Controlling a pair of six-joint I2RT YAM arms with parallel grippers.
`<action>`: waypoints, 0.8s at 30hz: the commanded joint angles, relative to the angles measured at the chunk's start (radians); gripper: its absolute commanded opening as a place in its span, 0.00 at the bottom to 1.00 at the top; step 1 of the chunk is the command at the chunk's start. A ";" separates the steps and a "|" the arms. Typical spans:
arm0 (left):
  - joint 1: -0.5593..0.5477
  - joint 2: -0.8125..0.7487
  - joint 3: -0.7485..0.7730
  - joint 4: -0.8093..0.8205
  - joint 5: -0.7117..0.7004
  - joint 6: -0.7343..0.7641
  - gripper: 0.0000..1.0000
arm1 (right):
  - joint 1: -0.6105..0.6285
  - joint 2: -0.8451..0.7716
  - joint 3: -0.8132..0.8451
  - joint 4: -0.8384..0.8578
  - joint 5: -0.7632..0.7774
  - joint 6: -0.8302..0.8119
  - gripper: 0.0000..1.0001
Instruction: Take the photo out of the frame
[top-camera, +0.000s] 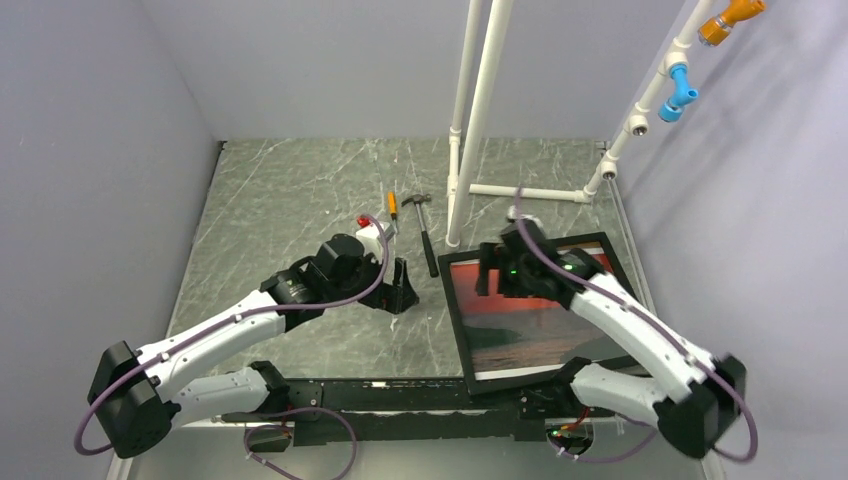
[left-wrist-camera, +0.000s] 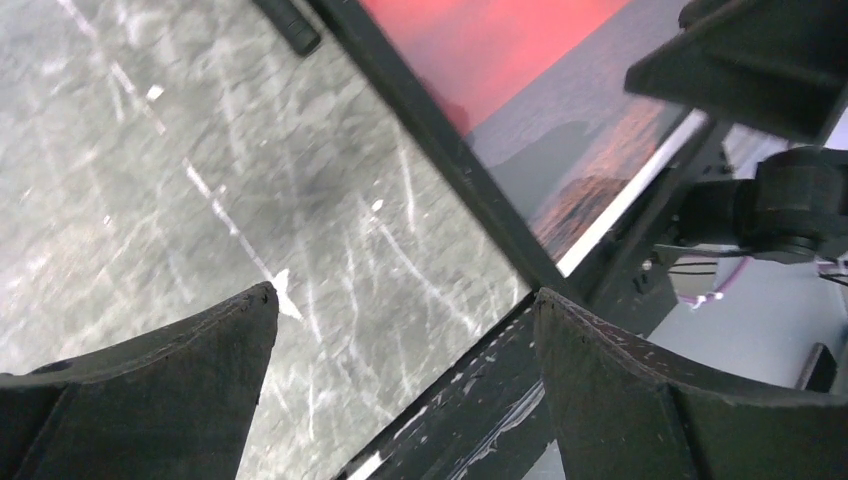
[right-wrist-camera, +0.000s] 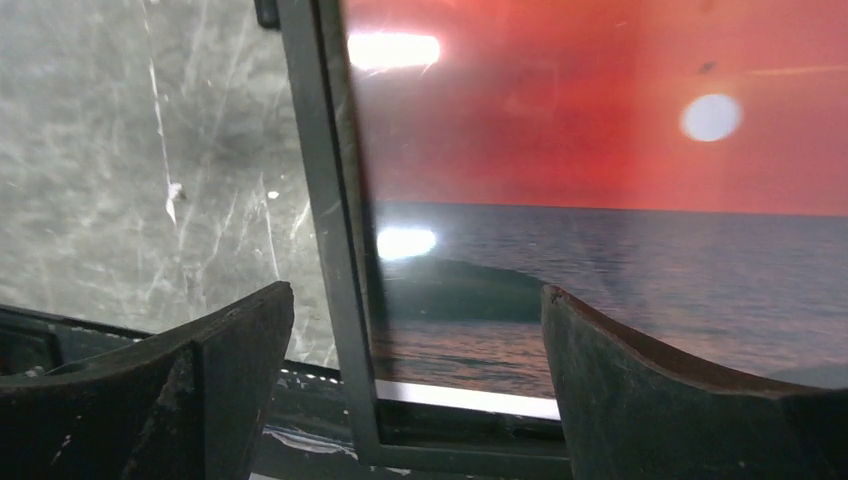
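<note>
The photo, a red sunset over dark sea, lies face up inside the thin black frame on the right of the table. In the right wrist view the photo shows a white strip at its lower edge, just inside the frame. My right gripper hovers open over the frame's far left part; in its own view the gripper straddles the left border and holds nothing. My left gripper stands open and empty over bare table left of the frame. From that wrist, the gripper faces the frame's edge.
A black-handled hammer and an orange-handled screwdriver lie behind the left gripper. White pipes stand at the back, close to the frame's far edge. A black rail runs along the table's near edge.
</note>
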 joint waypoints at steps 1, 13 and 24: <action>-0.004 -0.025 0.001 -0.105 -0.093 -0.049 0.99 | 0.167 0.144 0.031 0.102 0.177 0.172 0.89; 0.000 -0.151 -0.085 -0.167 -0.139 -0.106 0.99 | 0.355 0.491 0.044 0.240 0.257 0.213 0.73; -0.001 -0.129 -0.061 -0.189 -0.133 -0.091 0.99 | 0.455 0.657 0.069 0.261 0.342 0.258 0.55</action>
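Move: The frame's left bar, at the stretch the right hand goes for, lies about 9 cm to that hand's left, level with it fore and aft and some 14 cm below. At the same depth, the photo's middle sits about 8 cm to the hand's right and 1 cm ahead. The hammer's middle is roughly 19 cm ahead and 16 cm left, and the white pipe's foot 17 cm ahead and 10 cm left. From the left hand, that bar stretch is some 10 cm right and 15 cm below. The frame's left bar is met by the right hand coming in from above the photo: first left and down together, then almost straight down, about 12 cm lower and 9 cm left in all. Its left side tips down nearly 20 degrees while the wide-open fingers narrow to a bit over half, one each side of the bar; touch can't be seen. The empty left hand draws off about 5 cm left, sinking 3 cm. ##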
